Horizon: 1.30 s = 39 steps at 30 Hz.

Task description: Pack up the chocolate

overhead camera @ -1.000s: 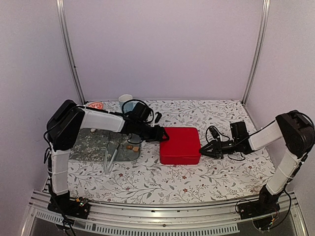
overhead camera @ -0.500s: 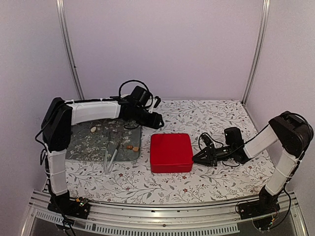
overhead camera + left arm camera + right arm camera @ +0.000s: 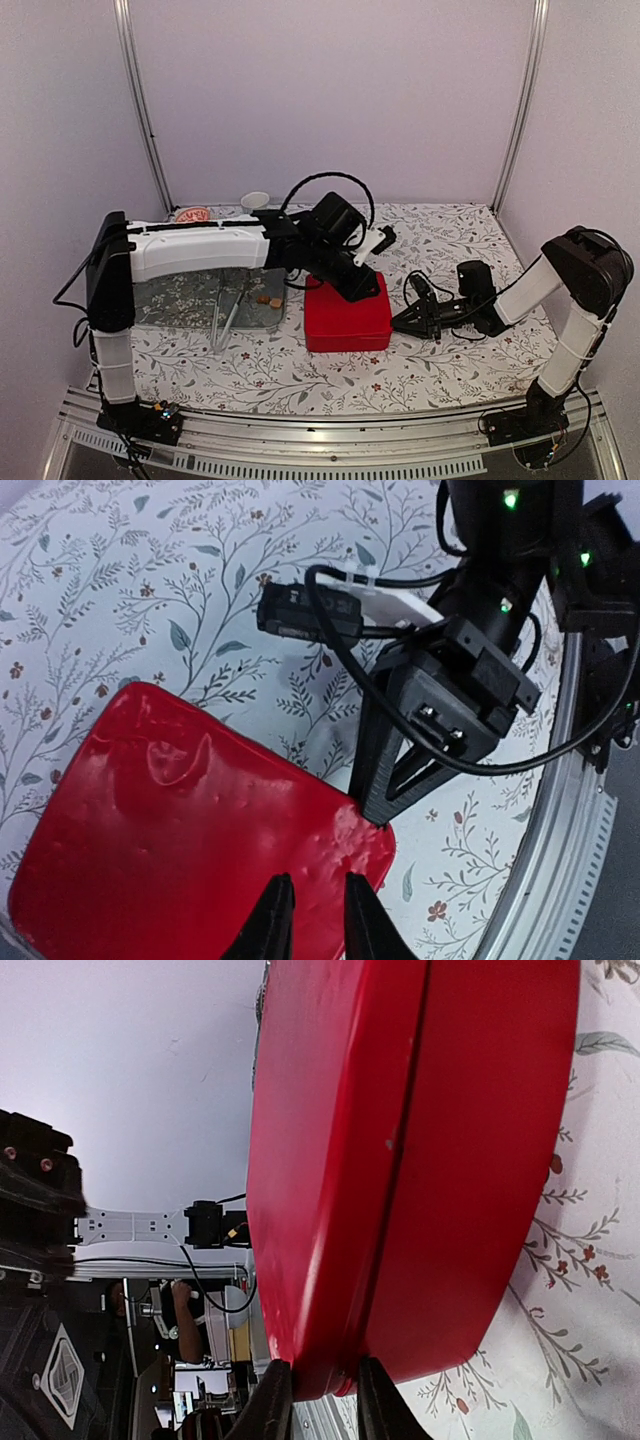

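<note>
The red box (image 3: pixel 340 318) lies shut on the flowered table, its lid (image 3: pixel 180 820) seen from above in the left wrist view. My left gripper (image 3: pixel 366 290) (image 3: pixel 318 915) hovers over the lid's right corner, jaws narrowly apart with nothing between them. My right gripper (image 3: pixel 402 322) (image 3: pixel 320 1400) lies low on the table. It is shut on the box's right corner (image 3: pixel 420 1140), one finger on either side of the lid seam. Two small brown chocolate lumps (image 3: pixel 268 300) rest on the grey tray (image 3: pixel 180 305); my left arm hides the tray's back part.
Metal tongs (image 3: pixel 226 322) lie across the tray's front edge. A white cup (image 3: pixel 255 200) and a pink bowl (image 3: pixel 192 214) stand at the back left. My right arm's cables (image 3: pixel 330 610) trail on the table beside the box.
My left arm swung from the box's back left corner to above the red box, and its jaws narrowed. The box slid toward the front left a second ago; my right gripper stays on its corner.
</note>
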Tool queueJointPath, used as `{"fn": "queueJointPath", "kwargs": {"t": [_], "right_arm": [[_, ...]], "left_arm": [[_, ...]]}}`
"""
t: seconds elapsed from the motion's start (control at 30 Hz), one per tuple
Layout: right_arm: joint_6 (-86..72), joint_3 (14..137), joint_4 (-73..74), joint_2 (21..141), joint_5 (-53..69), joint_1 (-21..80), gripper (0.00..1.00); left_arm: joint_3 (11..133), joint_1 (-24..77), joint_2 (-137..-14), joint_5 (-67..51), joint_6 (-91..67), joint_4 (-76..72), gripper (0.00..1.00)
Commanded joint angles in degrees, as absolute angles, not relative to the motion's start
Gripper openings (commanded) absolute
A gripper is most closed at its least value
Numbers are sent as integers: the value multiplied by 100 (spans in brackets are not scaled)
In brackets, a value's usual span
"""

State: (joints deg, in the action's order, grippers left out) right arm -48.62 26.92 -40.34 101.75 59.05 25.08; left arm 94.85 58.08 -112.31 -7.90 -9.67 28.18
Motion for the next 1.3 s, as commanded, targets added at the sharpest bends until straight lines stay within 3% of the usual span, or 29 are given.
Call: {"fn": "queueJointPath", "kwargs": {"t": [0.0, 0.23, 0.53, 0.77, 1.27], "right_arm": [[-4798, 2402, -3278, 10525, 5440, 2628, 22], [-4742, 2327, -3287, 10657, 5354, 2637, 21], [-4685, 2264, -3313, 10769, 5268, 2637, 20], [-4684, 2255, -3335, 10744, 5252, 2637, 20], [-4702, 2219, -3414, 10844, 5233, 2638, 20]], "left_arm": [[9611, 5966, -11887, -973, -788, 3180, 17], [9548, 6068, -12697, -1016, -806, 3548, 5], [9775, 6034, -11873, -617, -755, 3374, 8], [10022, 6200, -11529, -620, -630, 3237, 4], [9728, 6424, -12710, -1197, -665, 3505, 0]]}}
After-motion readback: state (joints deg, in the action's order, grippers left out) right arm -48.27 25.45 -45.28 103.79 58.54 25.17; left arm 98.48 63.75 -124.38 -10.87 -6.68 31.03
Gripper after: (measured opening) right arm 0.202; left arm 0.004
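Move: The red lid's middle lies about 10 cm below the left hand, some 3 cm ahead and 5 cm to its left. The right hand is already at the box's near right corner, with the lid's middle about 8 cm ahead of it and 9 cm to its left, at nearly its own height. From the left hand, two leftover chocolates lie roughly 20 cm left and 7 cm ahead, and the tongs about 29 cm left and 2 cm ahead, both some 15 cm below. Down in two strokes, the left hand drops about 9 cm onto the right part of the lid, stays low briefly, lifts almost as high again while shifting back and right, then comes down to press shut fingertips on the lid's near right corner. Its fingers close along the way. The right hand stays put there, bracing the corner. ##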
